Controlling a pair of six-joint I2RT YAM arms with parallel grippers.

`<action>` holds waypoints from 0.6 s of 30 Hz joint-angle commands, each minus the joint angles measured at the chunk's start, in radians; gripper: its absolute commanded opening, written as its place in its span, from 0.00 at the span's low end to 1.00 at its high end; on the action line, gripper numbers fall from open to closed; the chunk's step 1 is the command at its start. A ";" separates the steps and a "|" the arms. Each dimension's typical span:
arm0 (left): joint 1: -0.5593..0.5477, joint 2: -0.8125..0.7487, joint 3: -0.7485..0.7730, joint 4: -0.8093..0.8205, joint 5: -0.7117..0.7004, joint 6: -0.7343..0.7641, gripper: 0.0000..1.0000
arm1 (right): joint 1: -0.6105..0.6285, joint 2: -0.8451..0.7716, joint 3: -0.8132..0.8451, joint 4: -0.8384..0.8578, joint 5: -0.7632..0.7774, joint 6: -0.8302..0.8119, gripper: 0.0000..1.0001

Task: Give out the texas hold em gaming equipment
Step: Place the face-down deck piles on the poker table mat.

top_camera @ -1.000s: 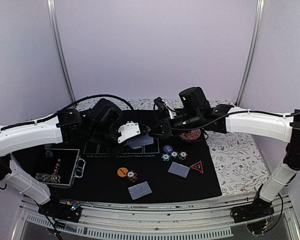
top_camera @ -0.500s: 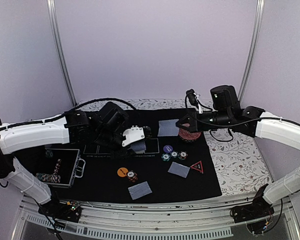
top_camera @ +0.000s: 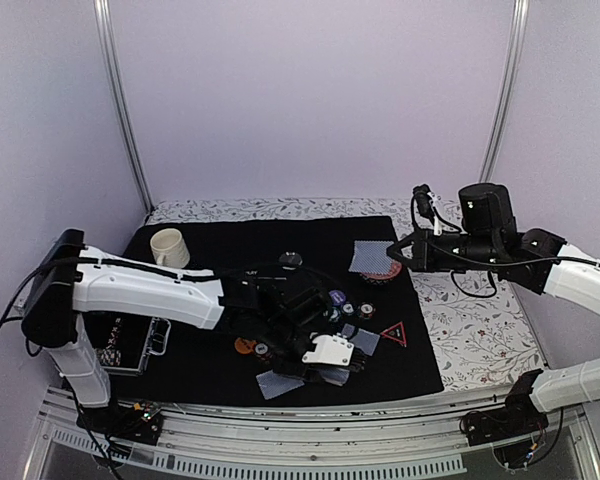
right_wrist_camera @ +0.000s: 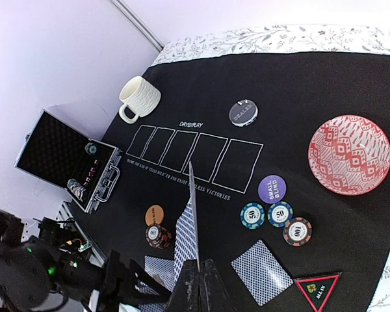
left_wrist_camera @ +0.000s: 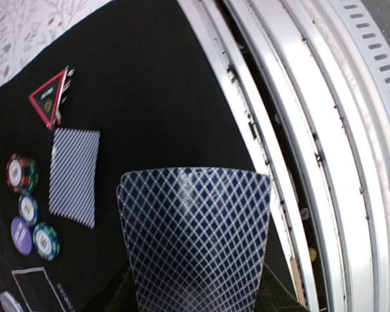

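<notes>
My left gripper point(top_camera: 326, 367) is shut on playing cards point(left_wrist_camera: 195, 240) with blue patterned backs, low over the mat's front edge. My right gripper point(top_camera: 395, 250) is shut on one playing card point(top_camera: 368, 257), seen edge-on in the right wrist view point(right_wrist_camera: 194, 214), held high over the red bowl. On the black mat point(top_camera: 210, 290) lie two face-down cards point(top_camera: 280, 381) point(top_camera: 358, 340), the red-edged triangle marker point(top_camera: 394, 333), a purple disc point(right_wrist_camera: 272, 188), three striped chips point(right_wrist_camera: 279, 214), an orange disc point(right_wrist_camera: 154, 215) with a chip stack point(right_wrist_camera: 157, 235), and a black disc point(right_wrist_camera: 242, 112).
A cream mug point(top_camera: 167, 247) stands at the mat's back left. An open metal chip case point(top_camera: 130, 345) lies at the left. The red patterned bowl point(right_wrist_camera: 350, 155) sits at the right. The table's metal rail point(left_wrist_camera: 299, 130) runs just past the front edge.
My left arm has swung from the mat's back left to its front middle, cards still held. My right gripper has drawn back to the right with its card.
</notes>
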 commanded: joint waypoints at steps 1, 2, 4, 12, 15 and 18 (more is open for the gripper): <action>-0.053 0.111 0.090 0.041 0.033 0.074 0.47 | -0.007 -0.014 -0.016 -0.010 0.014 0.016 0.02; -0.054 0.135 0.102 0.039 0.028 0.076 0.46 | -0.007 -0.016 -0.017 -0.011 0.013 0.016 0.02; -0.054 0.175 0.122 0.039 0.008 0.078 0.46 | -0.008 -0.017 -0.019 -0.012 0.011 0.015 0.02; -0.054 0.257 0.157 0.036 -0.038 0.084 0.60 | -0.007 -0.013 -0.021 -0.012 -0.008 0.019 0.02; -0.054 0.241 0.143 0.052 -0.043 0.083 0.77 | -0.008 -0.010 -0.021 -0.012 -0.013 0.018 0.02; -0.054 0.211 0.118 0.087 -0.055 0.079 0.93 | -0.008 -0.008 -0.019 -0.012 -0.018 0.015 0.02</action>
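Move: The free patch of poker mat where the left gripper's deck pile is to go lies about 5 cm to its right, 1 cm back and 7 cm below. On the mat, the left pile lies some 8 cm to the gripper's left and 1 cm ahead, the right pile 11 cm ahead and 7 cm right, and the chip stack 8 cm ahead and 11 cm left. From the right gripper, the free patch is roughly 14 cm back, 9 cm left and 24 cm below. Lower the left gripper about 6 cm with the deck pile still pinched, carrying it some 3.5 cm to the right early in the descent and briefly drawing back a little, down to the bare mat beside the table's near edge. Near the bottom, open the fingers wide to let go of the pile, and stay low around it. ##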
